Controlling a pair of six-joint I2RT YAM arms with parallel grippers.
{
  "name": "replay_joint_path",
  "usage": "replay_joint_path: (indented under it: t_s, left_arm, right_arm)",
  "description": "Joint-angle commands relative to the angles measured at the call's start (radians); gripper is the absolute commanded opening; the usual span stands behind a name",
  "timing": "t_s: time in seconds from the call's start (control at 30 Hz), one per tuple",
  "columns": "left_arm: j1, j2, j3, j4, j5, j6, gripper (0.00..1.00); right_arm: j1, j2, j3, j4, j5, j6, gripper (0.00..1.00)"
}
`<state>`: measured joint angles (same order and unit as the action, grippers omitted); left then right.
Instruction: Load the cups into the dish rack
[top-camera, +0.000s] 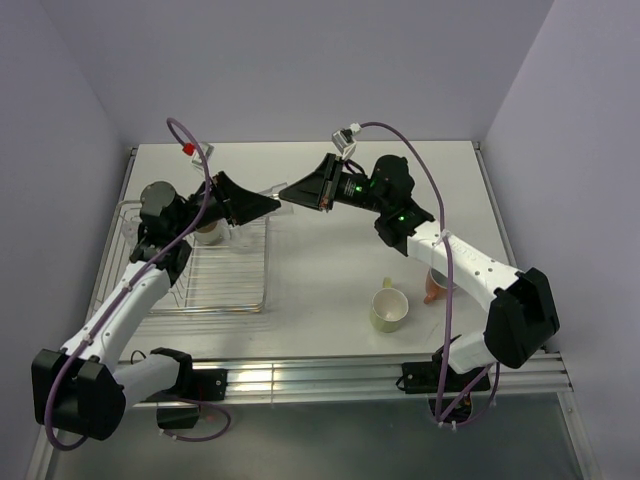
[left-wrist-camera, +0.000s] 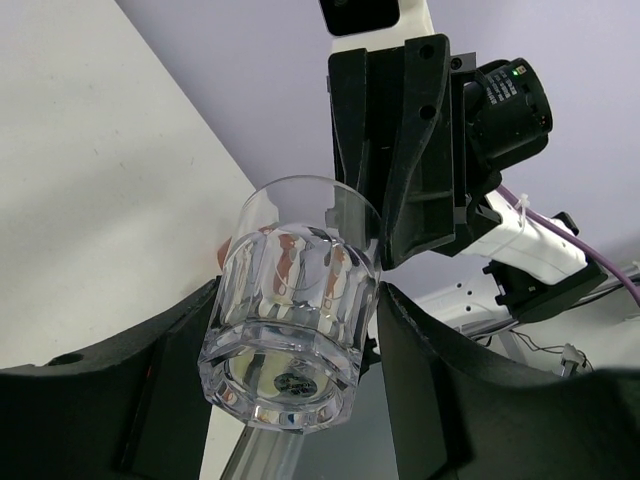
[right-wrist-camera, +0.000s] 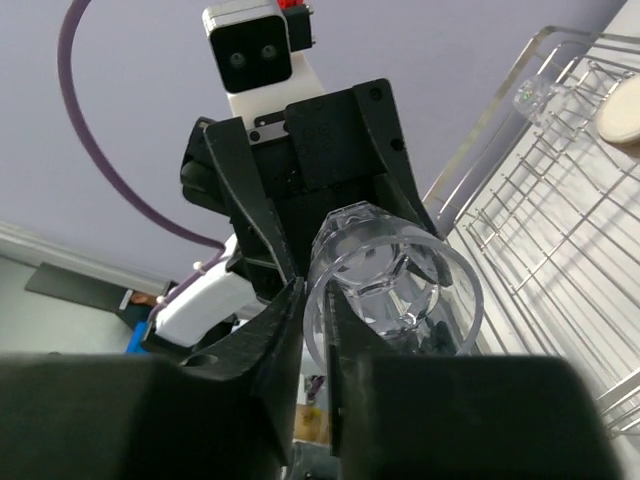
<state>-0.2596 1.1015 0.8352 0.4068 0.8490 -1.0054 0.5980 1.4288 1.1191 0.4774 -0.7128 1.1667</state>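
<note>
A clear glass tumbler (left-wrist-camera: 295, 310) hangs in the air between both grippers, over the table right of the dish rack (top-camera: 215, 285). My left gripper (left-wrist-camera: 300, 305) is shut on its faceted base. My right gripper (right-wrist-camera: 318, 300) straddles the rim of the tumbler (right-wrist-camera: 400, 270), one finger inside and one outside, with a thin gap showing beside the glass wall. In the rack stand a brown-and-cream cup (top-camera: 209, 232) and another clear tumbler (right-wrist-camera: 530, 95). A pale yellow-green mug (top-camera: 389, 308) and a salmon-orange mug (top-camera: 436, 287) sit on the table under the right arm.
The two grippers meet tip to tip at the rack's far right corner. The right arm's forearm crosses above the salmon-orange mug. Purple cables loop above both arms, and walls close in the table at the back and sides.
</note>
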Motion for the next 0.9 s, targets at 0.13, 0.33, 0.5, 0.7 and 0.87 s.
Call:
replay_joint_path:
  t_s: [0.13, 0.33, 0.5, 0.7, 0.87]
  left_arm:
    - [0.000, -0.074, 0.111, -0.135, -0.044, 0.096, 0.00]
    - [0.000, -0.109, 0.192, -0.365, -0.111, 0.197, 0.00]
    - [0.000, -0.138, 0.307, -0.710, -0.309, 0.362, 0.00]
    - [0.003, -0.152, 0.484, -1.187, -0.850, 0.458, 0.00]
    - [0.049, -0.135, 0.476, -1.330, -1.162, 0.445, 0.00]
  right_arm:
    - [0.006, -0.068, 0.025, -0.088, 0.098, -0.105, 0.37]
    - [0.000, -0.120, 0.025, -0.181, 0.208, -0.165, 0.47]
    - [-0.032, -0.154, 0.021, -0.298, 0.327, -0.222, 0.50]
    - [-0.101, -0.119, 0.126, -0.514, 0.386, -0.366, 0.51]
    - [-0.142, -0.107, 0.188, -0.620, 0.427, -0.481, 0.52]
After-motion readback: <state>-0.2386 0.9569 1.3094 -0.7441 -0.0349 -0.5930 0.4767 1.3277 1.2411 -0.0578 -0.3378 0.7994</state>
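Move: The dish rack, where the held glass is to go, has its middle about 23 cm to the left hand's left, 4 cm ahead and 29 cm below; on it the cream cup stands roughly 21 cm left and 10 cm ahead, a placed glass 14 cm left and 10 cm ahead. From the right hand, some 32 cm lower, the green mug lies about 10 cm back and 21 cm right, the pink mug 3 cm back and 34 cm right. The glass, already gripped by the left hand, comes free of the right fingers, which open wider from around its rim and back off about 8 cm right and 8 cm forward, turning clockwise. The left hand keeps its grip and carries the glass some 15 cm left towards the rack, slowly at first with a slight rise, then fast and sinking back, swinging about 50 degrees counter-clockwise and rolling its left side up. ##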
